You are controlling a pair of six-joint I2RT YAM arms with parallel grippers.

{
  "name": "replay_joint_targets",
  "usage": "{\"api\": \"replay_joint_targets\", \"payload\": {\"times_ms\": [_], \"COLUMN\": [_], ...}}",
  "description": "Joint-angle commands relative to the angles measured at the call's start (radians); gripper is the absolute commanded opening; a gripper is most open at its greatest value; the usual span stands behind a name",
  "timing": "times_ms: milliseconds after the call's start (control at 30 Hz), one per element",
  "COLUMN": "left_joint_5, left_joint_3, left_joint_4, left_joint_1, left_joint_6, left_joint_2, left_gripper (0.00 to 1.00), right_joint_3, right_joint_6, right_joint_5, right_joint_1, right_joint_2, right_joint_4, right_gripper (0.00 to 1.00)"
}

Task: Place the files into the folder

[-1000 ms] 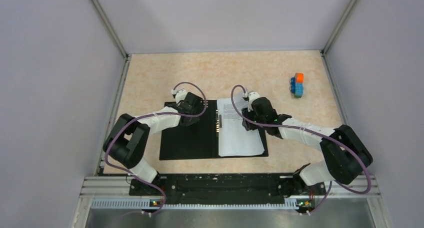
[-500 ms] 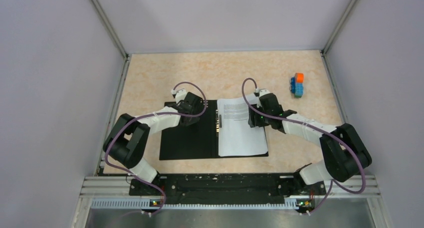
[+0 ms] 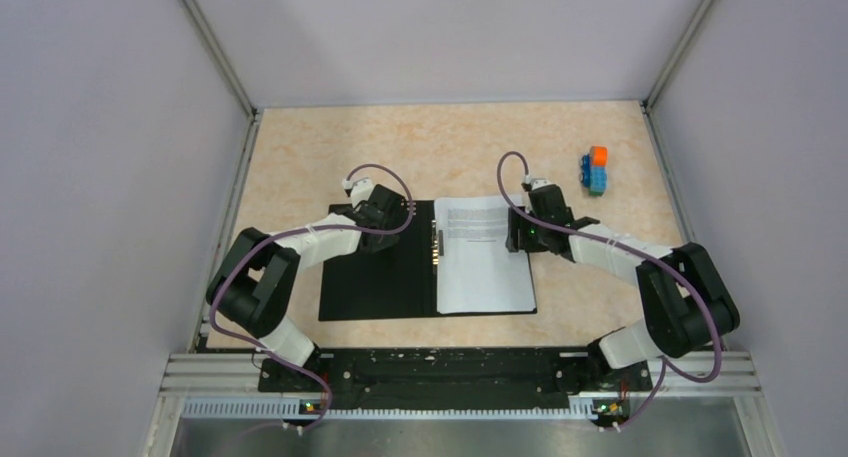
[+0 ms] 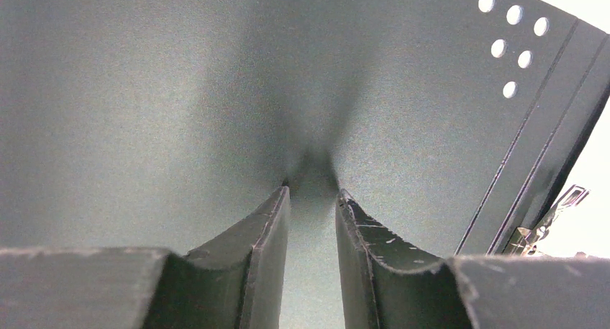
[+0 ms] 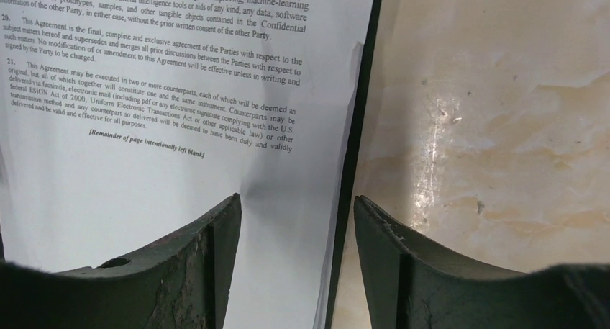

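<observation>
The folder (image 3: 375, 282) lies opened flat on the table, black inside up, with its metal clip (image 4: 547, 217) at the spine. The files (image 3: 485, 257), white sheets with black print, lie on its right half. My left gripper (image 3: 392, 220) rests its tips on the bare left half near the far edge. Its jaws (image 4: 311, 192) stand a narrow gap apart with nothing between them. My right gripper (image 3: 518, 233) is open at the folder's right edge. In the right wrist view one finger is over the files (image 5: 144, 170) and the other over the table, with the black folder edge (image 5: 352, 156) between them.
A small orange-and-blue toy block stack (image 3: 596, 169) stands at the far right of the beige table (image 3: 300, 157). Grey walls close the table in on the left, right and far sides. The arm bases sit on a rail at the near edge.
My right gripper has slid right, off the middle of the sheet to the folder's right edge, and its jaws have opened wider. The left arm has not moved.
</observation>
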Motion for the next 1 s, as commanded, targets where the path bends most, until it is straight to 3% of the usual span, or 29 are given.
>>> {"api": "replay_joint_targets", "payload": {"times_ms": [0,233,433,733,833,967], "left_joint_5": [0.006,0.012,0.023,0.051,0.08,0.093], "left_joint_3": [0.026,0.035,0.067,0.075,0.05,0.023], "left_joint_4": [-0.018,-0.024,-0.038,-0.093,-0.096,-0.116], "left_joint_1": [0.008,0.009,0.011,0.059,0.07,0.084], "left_joint_6": [0.011,0.021,0.077,0.145,0.157,0.153], "left_joint_2": [0.007,-0.023,-0.087,-0.247,-0.297,-0.349], "left_gripper": [0.35,0.37,0.49,0.66,0.9,0.95], "right_joint_3": [0.061,0.107,0.175,0.39,0.467,0.526], "right_joint_6": [0.023,0.049,0.12,0.228,0.236,0.25], "right_joint_5": [0.028,0.09,0.139,0.27,0.302,0.293], "right_joint_1": [-0.027,-0.029,0.083,0.405,0.454,0.475], "right_joint_2": [0.0,-0.082,-0.105,0.146,0.251,0.339], "right_joint_4": [0.002,-0.059,-0.136,-0.151,-0.155,-0.154], "right_gripper": [0.59,0.56,0.51,0.41,0.38,0.34]}}
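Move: From the right hand, which is low at the paper stack's outer edge, the folder's metal clip lies about 18 cm to the left, 2 cm ahead and 2 cm below. The paper stack's middle is some 7 cm left and 2 cm back, the punched holes in the black cover roughly 24 cm left and 9 cm ahead. From the left hand, the clip is about 12 cm to the right and 1 cm ahead, slightly below. Raise the right gripper off the outer edge of the paper stack to about 8 cm up, carry it some 17 cm left over the sheets to the metal clip, then sink it about 4 cm beside the clip, narrowing the fingers and turning slightly counter-clockwise. Meanwhile lift the left gripper off the black cover, up about 10 cm, opening it wide and tipping its fingers some 10 degrees outward. ##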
